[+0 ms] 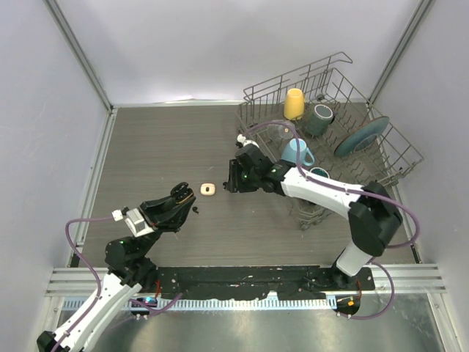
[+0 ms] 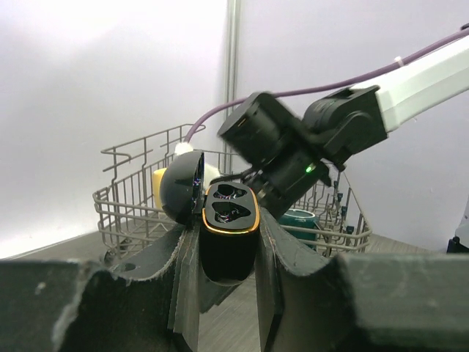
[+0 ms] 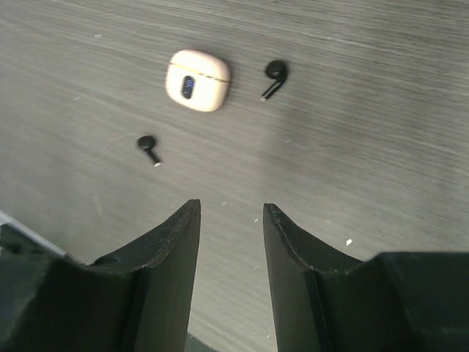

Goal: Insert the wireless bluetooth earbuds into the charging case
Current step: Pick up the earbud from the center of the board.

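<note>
My left gripper is shut on a black charging case and holds it above the table. Its lid is swung open to the left, and the two sockets in its orange-rimmed top look empty. A closed cream charging case lies on the table, also seen as the cream case from above. Two black earbuds lie loose near it: one earbud to its right and another earbud lower left. My right gripper hovers open above the bare table short of them, with nothing between its fingers.
A wire dish rack fills the back right. It holds a yellow cup, a blue mug, a dark cup and a teal plate. In the left wrist view my right arm looms just behind the held case.
</note>
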Controlling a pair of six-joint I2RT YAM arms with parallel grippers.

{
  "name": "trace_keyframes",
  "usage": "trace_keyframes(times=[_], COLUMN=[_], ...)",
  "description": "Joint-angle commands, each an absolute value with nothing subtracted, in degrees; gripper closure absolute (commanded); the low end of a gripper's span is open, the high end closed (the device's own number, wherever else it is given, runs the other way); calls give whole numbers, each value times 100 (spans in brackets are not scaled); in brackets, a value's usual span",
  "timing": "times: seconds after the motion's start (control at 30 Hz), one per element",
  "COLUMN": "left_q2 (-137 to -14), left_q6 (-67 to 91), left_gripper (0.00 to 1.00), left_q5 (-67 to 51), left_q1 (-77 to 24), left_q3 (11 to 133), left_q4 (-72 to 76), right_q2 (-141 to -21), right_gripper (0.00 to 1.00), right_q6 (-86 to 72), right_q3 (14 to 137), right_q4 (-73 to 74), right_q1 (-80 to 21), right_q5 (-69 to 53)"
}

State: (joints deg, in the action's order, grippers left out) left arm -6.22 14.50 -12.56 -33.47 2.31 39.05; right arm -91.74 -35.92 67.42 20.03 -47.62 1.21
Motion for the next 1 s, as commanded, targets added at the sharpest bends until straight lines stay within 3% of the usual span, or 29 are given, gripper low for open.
trace_keyframes(times=[0.0, 0.47, 0.97], left_q2=[-501, -448, -343], left_q6=[1415, 1345, 1301], left_gripper=[100, 100, 100], left_q5=[-1160, -1160, -1116], left_q1=[-3340, -3340, -3340], left_q3=[-536, -483, -457], left_q4=[4201, 4465, 4421], right_q2=[-9684, -11258, -11812], right_gripper=[56, 57, 57], right_q6=[-3419, -3471, -3841], right_q3=[7303, 8638, 9096], right_q4=[2215, 2548, 2698], right_q1=[-4781, -4781, -4851], right_q5=[808, 1353, 1933])
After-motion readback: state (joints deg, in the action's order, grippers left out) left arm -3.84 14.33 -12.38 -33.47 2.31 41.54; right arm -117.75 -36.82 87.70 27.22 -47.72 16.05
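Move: From the right hand, empty and partly open, the black earbud lies roughly 9 cm ahead, 3 cm to the left and 12 cm below. The beige case is about 7 cm ahead and 9 cm left of that hand. The second black earbud is some 12 cm to its left and 1 cm back, both also on the board. From the left hand, which holds the black case, the earbud is about 20 cm ahead, 12 cm right and 28 cm below. Down and forward, about 8 cm and 7 cm, the right hand closes in on the black earbud beside the beige case, sinking fastest at first and easing off towards the end. Its wrist turns some 20 degrees so the fingers point more steeply down, still parted and clear of the board. The left hand keeps its grip on the open black case, rising about 2 cm. ##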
